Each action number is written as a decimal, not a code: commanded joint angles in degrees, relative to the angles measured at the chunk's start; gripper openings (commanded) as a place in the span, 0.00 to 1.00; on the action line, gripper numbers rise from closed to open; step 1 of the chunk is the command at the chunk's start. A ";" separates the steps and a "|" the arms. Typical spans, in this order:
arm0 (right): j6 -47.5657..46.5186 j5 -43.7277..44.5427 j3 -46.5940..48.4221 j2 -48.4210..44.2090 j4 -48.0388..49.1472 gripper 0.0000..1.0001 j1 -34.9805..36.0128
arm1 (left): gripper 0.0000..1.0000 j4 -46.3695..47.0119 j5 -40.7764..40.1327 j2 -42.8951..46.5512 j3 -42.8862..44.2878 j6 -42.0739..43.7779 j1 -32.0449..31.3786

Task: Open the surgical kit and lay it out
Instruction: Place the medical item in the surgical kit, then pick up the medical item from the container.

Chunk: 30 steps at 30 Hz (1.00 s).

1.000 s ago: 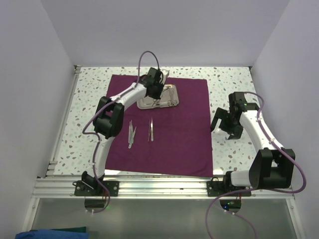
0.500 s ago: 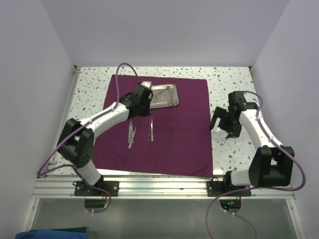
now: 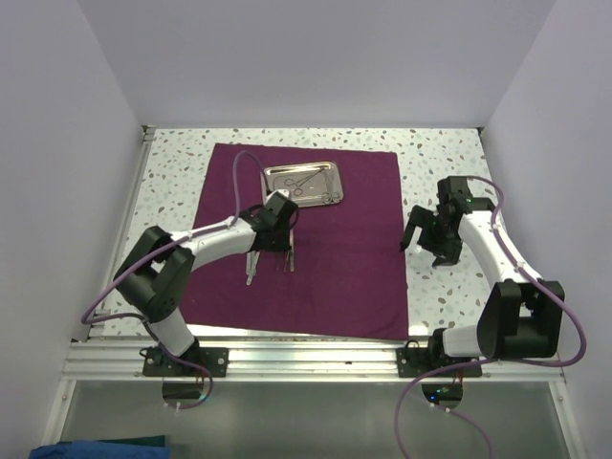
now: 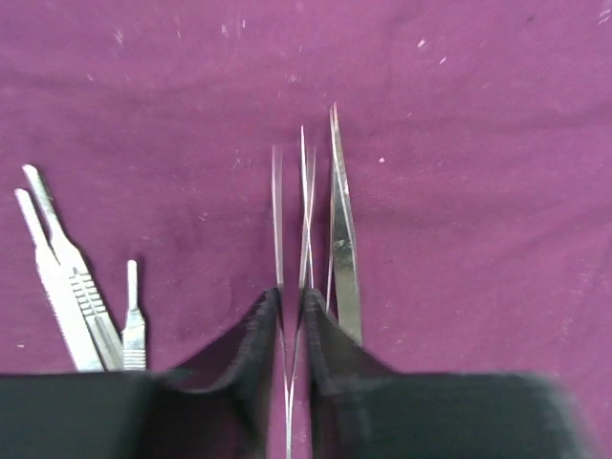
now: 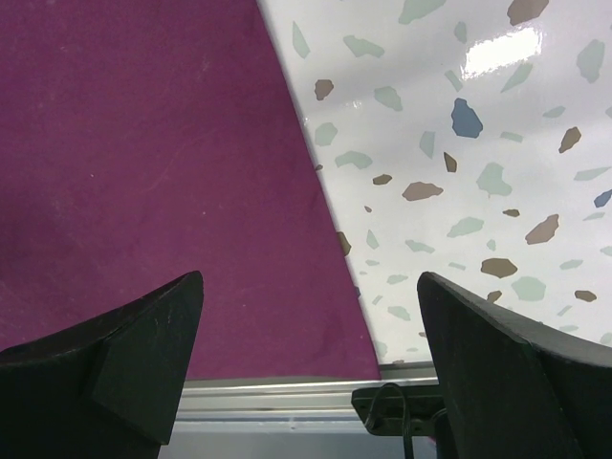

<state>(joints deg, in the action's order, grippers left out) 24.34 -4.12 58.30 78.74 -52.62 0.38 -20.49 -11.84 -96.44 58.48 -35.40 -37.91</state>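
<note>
The dark purple cloth (image 3: 344, 268) of the surgical kit lies spread flat on the table. On its far part sits the steel tray (image 3: 304, 184), holding ring-handled scissors (image 3: 311, 182). My left gripper (image 3: 277, 239) is low over the cloth (image 4: 459, 143), its jaws a narrow gap apart. Thin tweezers (image 4: 277, 210) stand between the fingers, and their two arms touch the fingertips (image 4: 263, 306). Right beside them lies another silver forceps (image 4: 342, 249). Further left lie flat silver instruments (image 4: 72, 287). My right gripper (image 3: 432, 244) hangs wide open and empty over the cloth's right edge (image 5: 143, 143).
Speckled white tabletop (image 5: 459, 172) surrounds the cloth. A metal rail (image 5: 287, 392) runs along the table's near edge. White walls close in the left, right and far sides.
My left arm has swung from the tray toward the near side, down to the cloth beside the laid-out instruments, carrying the tweezers. Its jaws have parted slightly. The right arm has barely moved.
</note>
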 commanded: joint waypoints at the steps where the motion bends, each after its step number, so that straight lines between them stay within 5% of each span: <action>1: -1.05 -0.80 -0.82 -1.75 0.77 0.98 0.32 | 0.24 2.56 1.29 -1.29 2.16 -1.17 -0.15; 5: -1.05 -0.36 -1.52 -2.45 0.59 0.98 0.23 | 0.63 0.28 0.41 -1.29 6.01 2.08 -0.15; 8: -0.87 -0.19 -1.79 -2.80 0.41 0.98 0.32 | 0.73 -0.87 -0.29 -2.25 10.58 8.66 0.47; 15: 0.01 -0.54 -1.53 -3.24 0.41 0.98 0.23 | 0.74 4.23 6.28 -8.65 21.13 23.08 6.96; 24: 1.41 1.57 2.08 -2.45 -2.83 0.98 0.23 | 0.71 2.92 15.77 -29.38 49.32 39.86 10.40; 30: 0.98 3.68 0.94 -3.06 -6.17 0.98 0.32 | 0.73 4.32 25.62 -40.46 59.90 39.26 11.81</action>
<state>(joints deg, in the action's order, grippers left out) 25.04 -2.44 58.30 77.17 -55.22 0.38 -18.17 6.33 -133.40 112.97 0.86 -26.81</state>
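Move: The scissors in the tray lie about 19 cm ahead and 5 cm to the right of the left hand, roughly 1 cm lower; the clamps, farther along the tray, are also some 19 cm ahead but 10 cm to the right. A thin instrument is still between its fingertips, with the laid tweezers about 1 cm to the right and two slim instruments about 8 cm left and 2 cm back. From the right hand, the scissors lie roughly 23 cm ahead, 27 cm left. After dipping barely a centimetre, the left hand opens to about three quarters and lets go of the thin instrument on the cloth beside the tweezers. Then it rises and sweeps forward some 24 cm to the tray, drifting about 7 cm right and peaking near 8 cm up before easing lower, fingertips tilting outward and wrist turning nearly 30 degrees clockwise until the open fingers hang over the scissors. ##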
